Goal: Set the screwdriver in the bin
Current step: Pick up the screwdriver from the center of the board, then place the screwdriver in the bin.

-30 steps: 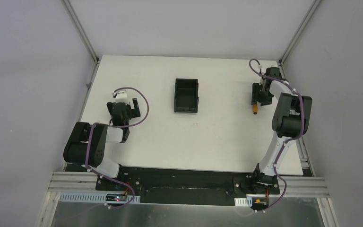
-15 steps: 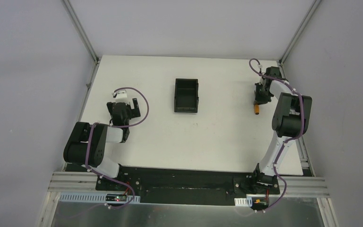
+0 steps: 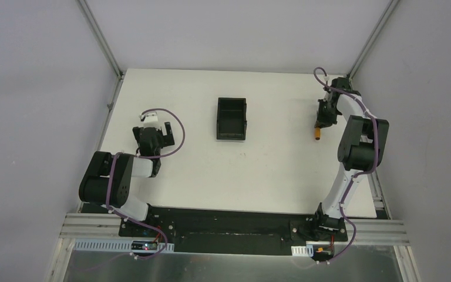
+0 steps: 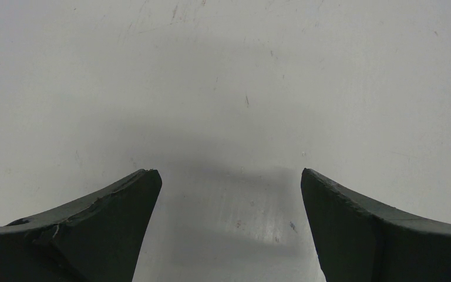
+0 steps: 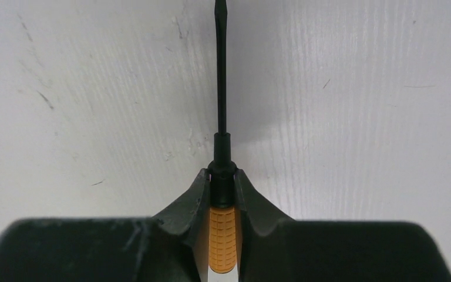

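The screwdriver (image 5: 222, 232) has a ribbed orange handle and a thin dark shaft pointing away over the white table. My right gripper (image 5: 222, 179) is shut on its black collar, just ahead of the orange grip. From above, the orange handle end (image 3: 318, 137) sticks out below the right gripper (image 3: 324, 116) near the table's right edge. Whether the screwdriver rests on the table or hangs just above it I cannot tell. The black bin (image 3: 231, 118) stands mid-table, well left of the screwdriver. My left gripper (image 4: 229, 176) is open over bare table, at the left (image 3: 151, 134).
The table (image 3: 270, 170) is white and fenced by grey walls and metal corner posts (image 3: 367, 44). The right arm's upper link (image 3: 358, 141) stands close to the right edge. Purple cables loop over both arms.
The right gripper's jaws have closed onto the screwdriver and its wrist has shifted slightly. The left arm and the bin have not moved.
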You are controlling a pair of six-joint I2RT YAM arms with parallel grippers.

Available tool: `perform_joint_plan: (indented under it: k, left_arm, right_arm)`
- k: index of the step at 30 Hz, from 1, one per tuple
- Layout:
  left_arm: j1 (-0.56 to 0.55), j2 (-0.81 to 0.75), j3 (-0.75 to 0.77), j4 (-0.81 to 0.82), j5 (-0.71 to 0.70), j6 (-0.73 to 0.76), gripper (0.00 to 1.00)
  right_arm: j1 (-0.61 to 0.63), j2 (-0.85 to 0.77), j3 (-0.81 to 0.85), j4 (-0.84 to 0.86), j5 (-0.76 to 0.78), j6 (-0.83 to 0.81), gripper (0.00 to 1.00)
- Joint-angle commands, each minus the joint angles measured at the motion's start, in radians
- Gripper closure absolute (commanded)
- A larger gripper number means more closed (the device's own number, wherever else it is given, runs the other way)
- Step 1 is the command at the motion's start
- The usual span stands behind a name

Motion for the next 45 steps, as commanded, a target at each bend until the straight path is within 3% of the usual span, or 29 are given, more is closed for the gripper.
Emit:
perform_joint_plan:
  k: [1, 6, 20, 32, 45]
  left_arm:
    - [0.007, -0.024, -0.005, 0.013, 0.007, -0.008, 0.01]
    - [0.007, -0.024, -0.004, 0.013, 0.006, -0.009, 0.01]
    - [0.007, -0.023, -0.005, 0.013, 0.007, -0.009, 0.01]
    - [0.007, -0.023, -0.005, 0.013, 0.007, -0.008, 0.01]
    - [0.007, -0.023, -0.005, 0.013, 0.006, -0.009, 0.01]
  right_arm:
    - [0.012, -0.091, 0.082, -0.079, -0.051, 0.105, 1.00]
    - [0.051, -0.125, 0.132, -0.127, -0.120, 0.181, 1.00]
    - [0.257, -0.181, 0.231, -0.153, -0.126, 0.373, 1.00]
    - [0.447, -0.092, 0.390, -0.240, -0.124, 0.415, 1.00]
    - [0.631, 0.095, 0.691, -0.354, 0.038, 0.403, 1.00]
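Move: The screwdriver is already pinched in my right fingers at the front of its orange handle, just off the board, its middle about 2 cm ahead of my grip. The open bin I carry it to has its middle roughly 36 cm to my right hand's left and some 5 cm ahead, about 1 cm lower. From my idle left hand the bin lies about 34 cm to the right, around 8 cm ahead and 3 cm lower. I keep my right fingers shut on the screwdriver and sweep it left towards the bin, about 29 cm, climbing some 14 cm along the way and then running level for the last stretch. My fingers swing out a little to the left, and late on the wrist also turns some 15 degrees counter-clockwise. ##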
